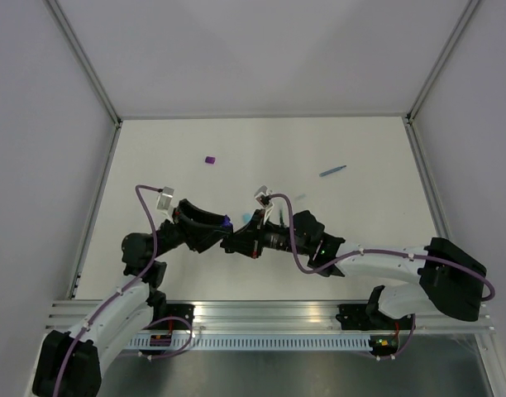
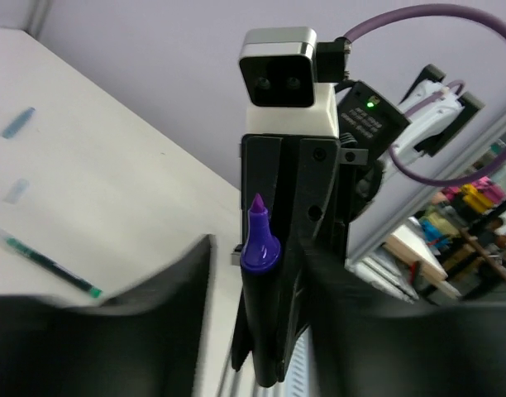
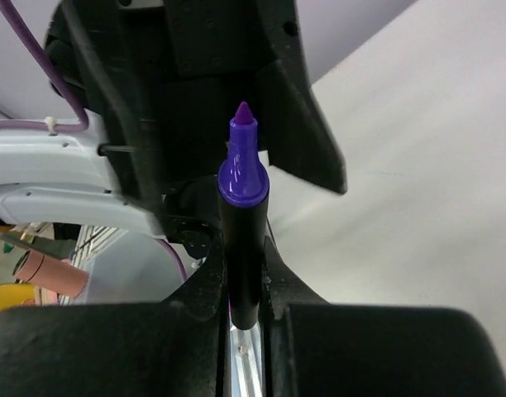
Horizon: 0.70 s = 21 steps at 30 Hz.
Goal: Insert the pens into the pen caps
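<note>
A stubby black marker with its purple end bared stands between my two grippers, above the table's middle. My right gripper is shut on its barrel. My left gripper faces it with its fingers spread apart around the same marker, a gap showing on one side. In the top view both grippers meet near the purple tip. A purple cap lies alone at the back left. A thin blue pen lies at the back right. A thin dark pen lies under the arms.
A small light-blue piece lies beside the grippers, and a pale small piece sits behind the right wrist. White walls close the table on three sides. The rail with both arm bases runs along the near edge.
</note>
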### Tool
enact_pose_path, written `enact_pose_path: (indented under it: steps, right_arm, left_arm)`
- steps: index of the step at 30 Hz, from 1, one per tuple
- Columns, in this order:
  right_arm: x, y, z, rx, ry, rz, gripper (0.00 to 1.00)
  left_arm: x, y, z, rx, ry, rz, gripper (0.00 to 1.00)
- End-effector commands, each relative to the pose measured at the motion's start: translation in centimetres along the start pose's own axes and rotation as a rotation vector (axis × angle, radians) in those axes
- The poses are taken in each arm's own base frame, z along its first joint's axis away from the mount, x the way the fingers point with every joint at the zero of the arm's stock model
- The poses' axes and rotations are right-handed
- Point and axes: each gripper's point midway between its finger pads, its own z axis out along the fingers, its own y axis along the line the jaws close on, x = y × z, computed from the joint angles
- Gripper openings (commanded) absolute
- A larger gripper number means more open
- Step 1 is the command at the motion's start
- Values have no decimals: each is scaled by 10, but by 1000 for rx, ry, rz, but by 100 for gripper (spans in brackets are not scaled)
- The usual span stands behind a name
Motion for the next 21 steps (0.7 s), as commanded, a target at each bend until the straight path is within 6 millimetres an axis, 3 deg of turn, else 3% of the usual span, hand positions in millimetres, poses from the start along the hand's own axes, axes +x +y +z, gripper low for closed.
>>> enact_pose_path:
  steps: [1, 4, 6, 7, 10, 11, 13, 14, 15, 16, 17, 18, 19, 20, 21]
  right_arm:
    - [-21, -7, -16, 118, -49, -32, 0]
    - [-38, -30, -40, 271, -44, -62, 0]
    - [-63, -50, -56, 410, -83, -51, 0]
    - [-66, -76, -78, 549, -64, -28, 0]
    - [-96, -105, -113, 727, -138, -51, 0]
    - [-97, -112, -121, 761, -138, -52, 0]
    - [-102, -118, -130, 791, -158, -66, 0]
    - [-101, -119, -131, 794, -156, -79, 0]
    - [-95, -121, -132, 788, -148, -80, 0]
    - [-95, -121, -130, 772, -159, -83, 0]
    - [-92, -121, -129, 766, -159, -80, 0]
    - [-89, -121, -130, 759, -150, -76, 0]
    - [-88, -119, -129, 747, -145, -75, 0]
    - [-89, -116, -129, 735, -145, -75, 0]
    - [-88, -112, -130, 715, -148, -78, 0]
  left_arm:
    - [-10, 6, 1, -53, -35, 45, 72]
    - [-15, 14, 0, -106, -54, 59, 88]
    - [-21, 24, 0, -181, -64, 40, 89]
    - [-23, 31, 0, -223, -56, 54, 89]
    - [-34, 70, -4, -470, -58, 3, 89]
    - [-44, 89, -10, -613, -79, -29, 90]
    - [-40, 124, -18, -777, -48, -87, 89]
    - [-50, 137, -19, -862, -62, -97, 89]
    - [-37, 163, -24, -955, -19, -154, 88]
    - [-39, 175, -25, -1008, -16, -173, 86]
    - [-55, 185, -24, -1081, -49, -170, 85]
    - [-35, 209, -36, -1200, 8, -241, 85]
    - [-37, 219, -42, -1273, -2, -258, 85]
    - [-63, 228, -42, -1342, -74, -243, 85]
    - [-50, 242, -54, -1447, -60, -317, 85]
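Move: The purple cap lies on the table some 37 cm ahead of the empty left hand, 11 cm to its left and about 25 cm below. At the same depth, the blue pen is about 12 cm ahead and 5 cm right of that hand, the green pen 14 cm ahead and 14 cm right. From the right hand, already gripping the purple-tipped pen, the cap is roughly 39 cm ahead, 11 cm left, 22 cm below. Left opens wide, going 20 cm forward, then down, towards the purple cap; right takes the pen right and forward. ##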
